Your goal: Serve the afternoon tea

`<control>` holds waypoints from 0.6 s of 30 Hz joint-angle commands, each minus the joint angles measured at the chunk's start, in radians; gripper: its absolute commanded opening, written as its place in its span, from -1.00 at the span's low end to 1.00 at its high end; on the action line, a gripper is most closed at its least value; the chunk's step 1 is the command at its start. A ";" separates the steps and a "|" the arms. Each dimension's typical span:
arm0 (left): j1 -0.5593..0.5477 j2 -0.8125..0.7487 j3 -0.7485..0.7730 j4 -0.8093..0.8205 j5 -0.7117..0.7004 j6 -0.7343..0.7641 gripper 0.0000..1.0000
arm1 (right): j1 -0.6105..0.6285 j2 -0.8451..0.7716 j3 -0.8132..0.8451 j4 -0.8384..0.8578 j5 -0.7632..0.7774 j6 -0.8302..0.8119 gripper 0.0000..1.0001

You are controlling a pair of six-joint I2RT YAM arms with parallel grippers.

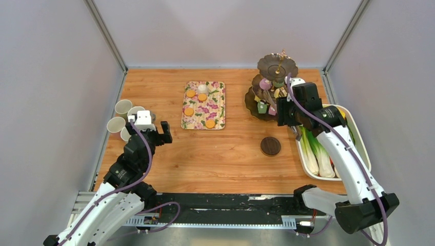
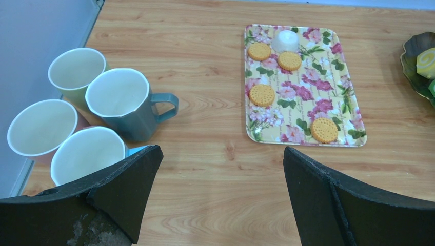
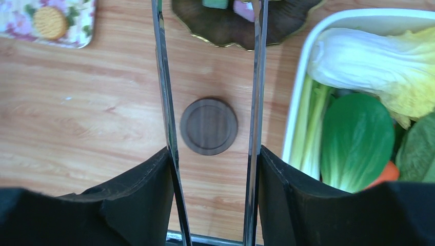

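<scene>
The dark three-tier stand point(image 1: 274, 87) with its gold rod holds several colourful cakes at the back right. Orange round cakes and a white one lie on the floral tray point(image 1: 203, 105) point(image 2: 302, 82). Several pastel mugs point(image 1: 125, 118) point(image 2: 119, 100) cluster at the left edge. One dark coaster point(image 1: 270, 146) point(image 3: 209, 126) lies on the table. My left gripper point(image 1: 165, 134) point(image 2: 223, 151) is open beside the mugs, nothing in it. My right gripper point(image 1: 287, 111) point(image 3: 214, 154) is part open, holding metal tongs point(image 3: 163, 77). The tongs reach over the stand's lowest tier point(image 3: 225, 25), their tips in view.
A white tub point(image 1: 361, 148) point(image 3: 295, 102) of vegetables sits at the right edge, close to my right arm. Grey walls close in the table on the left, back and right.
</scene>
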 commanded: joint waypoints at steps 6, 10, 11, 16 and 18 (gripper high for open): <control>-0.002 0.011 -0.002 0.023 0.014 0.014 1.00 | 0.150 -0.005 -0.003 0.048 -0.201 -0.022 0.13; -0.002 0.008 -0.001 0.022 0.012 0.014 1.00 | 0.216 0.051 -0.006 0.128 -0.207 -0.003 0.13; -0.001 0.007 -0.001 0.023 0.012 0.014 1.00 | 0.236 0.072 -0.004 0.155 -0.207 0.004 0.12; -0.002 0.008 -0.001 0.025 0.010 0.015 1.00 | 0.346 0.230 0.019 0.287 -0.190 0.022 0.12; -0.002 0.004 -0.001 0.025 0.007 0.015 1.00 | 0.372 0.311 0.042 0.333 -0.175 0.031 0.12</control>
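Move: From the right hand, which holds the empty tongs, the flowered tray's middle lies about 29 cm left, 15 cm ahead and some 20 cm below. The white pudding is roughly 30 cm left and 22 cm ahead; the tray's near-right biscuit is 26 cm left and 7 cm ahead. The cake stand rises about 16 cm ahead and 2 cm left; the wooden coaster lies some 4 cm back, 2 cm left. From the left hand, the tray is about 17 cm right and 18 cm ahead. The flowered tray is what the empty tongs swing towards: the right hand carries them left, about 14 cm, away from the cake stand and gathering speed. It draws back slightly at first, then sinks some 4 cm over the later half. The wrist turns about 25 degrees counter-clockwise, while the fingers keep their part-open hold on the tongs. ##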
